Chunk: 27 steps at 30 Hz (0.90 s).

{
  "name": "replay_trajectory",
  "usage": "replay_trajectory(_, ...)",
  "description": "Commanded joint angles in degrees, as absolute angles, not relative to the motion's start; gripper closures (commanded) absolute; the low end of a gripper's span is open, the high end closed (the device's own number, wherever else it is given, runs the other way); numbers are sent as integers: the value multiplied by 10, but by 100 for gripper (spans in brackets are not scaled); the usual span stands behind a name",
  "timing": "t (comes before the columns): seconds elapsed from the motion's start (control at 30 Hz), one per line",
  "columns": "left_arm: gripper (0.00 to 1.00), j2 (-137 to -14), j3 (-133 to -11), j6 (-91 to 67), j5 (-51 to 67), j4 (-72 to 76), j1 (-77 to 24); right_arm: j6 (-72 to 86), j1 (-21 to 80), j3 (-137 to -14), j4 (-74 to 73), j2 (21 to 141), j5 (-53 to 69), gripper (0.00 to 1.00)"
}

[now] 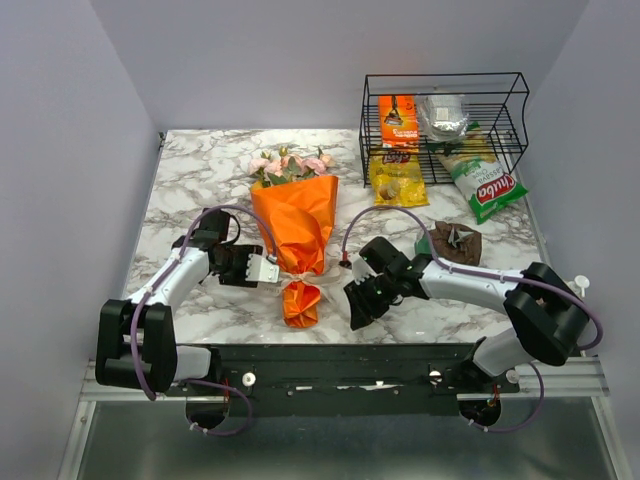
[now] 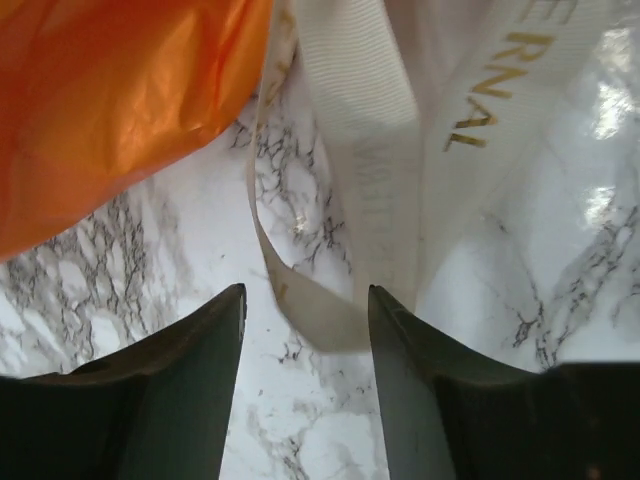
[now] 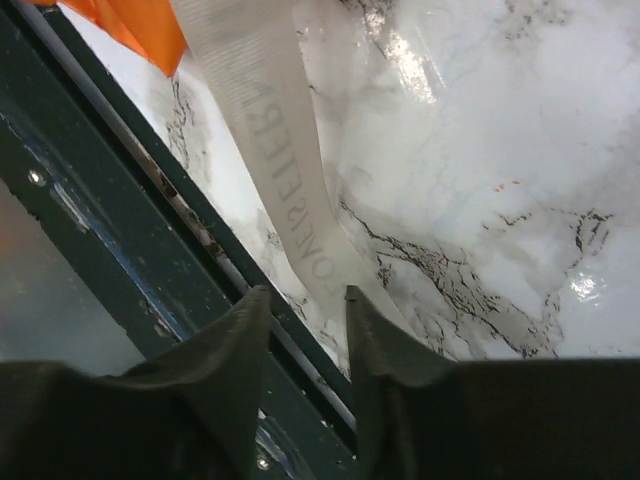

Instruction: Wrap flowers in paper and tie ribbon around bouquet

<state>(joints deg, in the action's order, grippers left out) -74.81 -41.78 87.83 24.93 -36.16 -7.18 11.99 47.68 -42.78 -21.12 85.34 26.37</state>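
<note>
The bouquet lies in the middle of the marble table: pink and cream flowers (image 1: pixel 290 165) at the far end, orange paper (image 1: pixel 297 215) narrowing to a waist, and a flared tail (image 1: pixel 300 303) near the front edge. My left gripper (image 1: pixel 262 268) sits just left of the waist and my right gripper (image 1: pixel 352 290) just right of the tail. In the left wrist view the cream ribbon (image 2: pixel 360 150) hangs down beside the paper (image 2: pixel 120 100), the bend of its loop between the spread fingers of the left gripper (image 2: pixel 305 300), unclamped. The right gripper (image 3: pixel 305 295) stands open, with the ribbon (image 3: pixel 265 150) running past its right fingertip.
A black wire basket (image 1: pixel 445 125) with snack packets stands at the back right. A yellow packet (image 1: pixel 398 178), a green and white packet (image 1: pixel 487 185) and a brown wrapper (image 1: pixel 455 240) lie in front of it. The dark rail (image 3: pixel 110 200) marks the table's front edge.
</note>
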Motion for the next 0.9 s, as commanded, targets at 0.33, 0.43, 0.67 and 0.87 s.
replay_trajectory(0.33,1,-618,-480,700,283,-449,-66,86,420,-472,-157,691,103,18)
replay_trajectory(0.43,1,-560,-457,476,279,-333,-63,97,369,-460,-106,660,69,16)
replay_trajectory(0.67,1,-448,-291,72,34,-3,-63,104,284,-377,65,633,3,16)
replay_trajectory(0.87,1,-427,-197,-72,-63,115,-52,92,257,-310,140,619,-34,15)
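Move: The ribbon knot on the bouquet lies about 14 cm to the left hand's right, level with it fore and aft and at about its height. From the right hand the ribbon knot is roughly 13 cm left and 10 ahead; the crumpled paper tail lies 13 cm left and 3 ahead, the flowers 15 left and 38 ahead, and the green pot 24 right and 19 ahead. Both hands open wider off the ribbon, left rising 8 cm, twisting counter-clockwise, right sweeping 18 cm forward and up. ##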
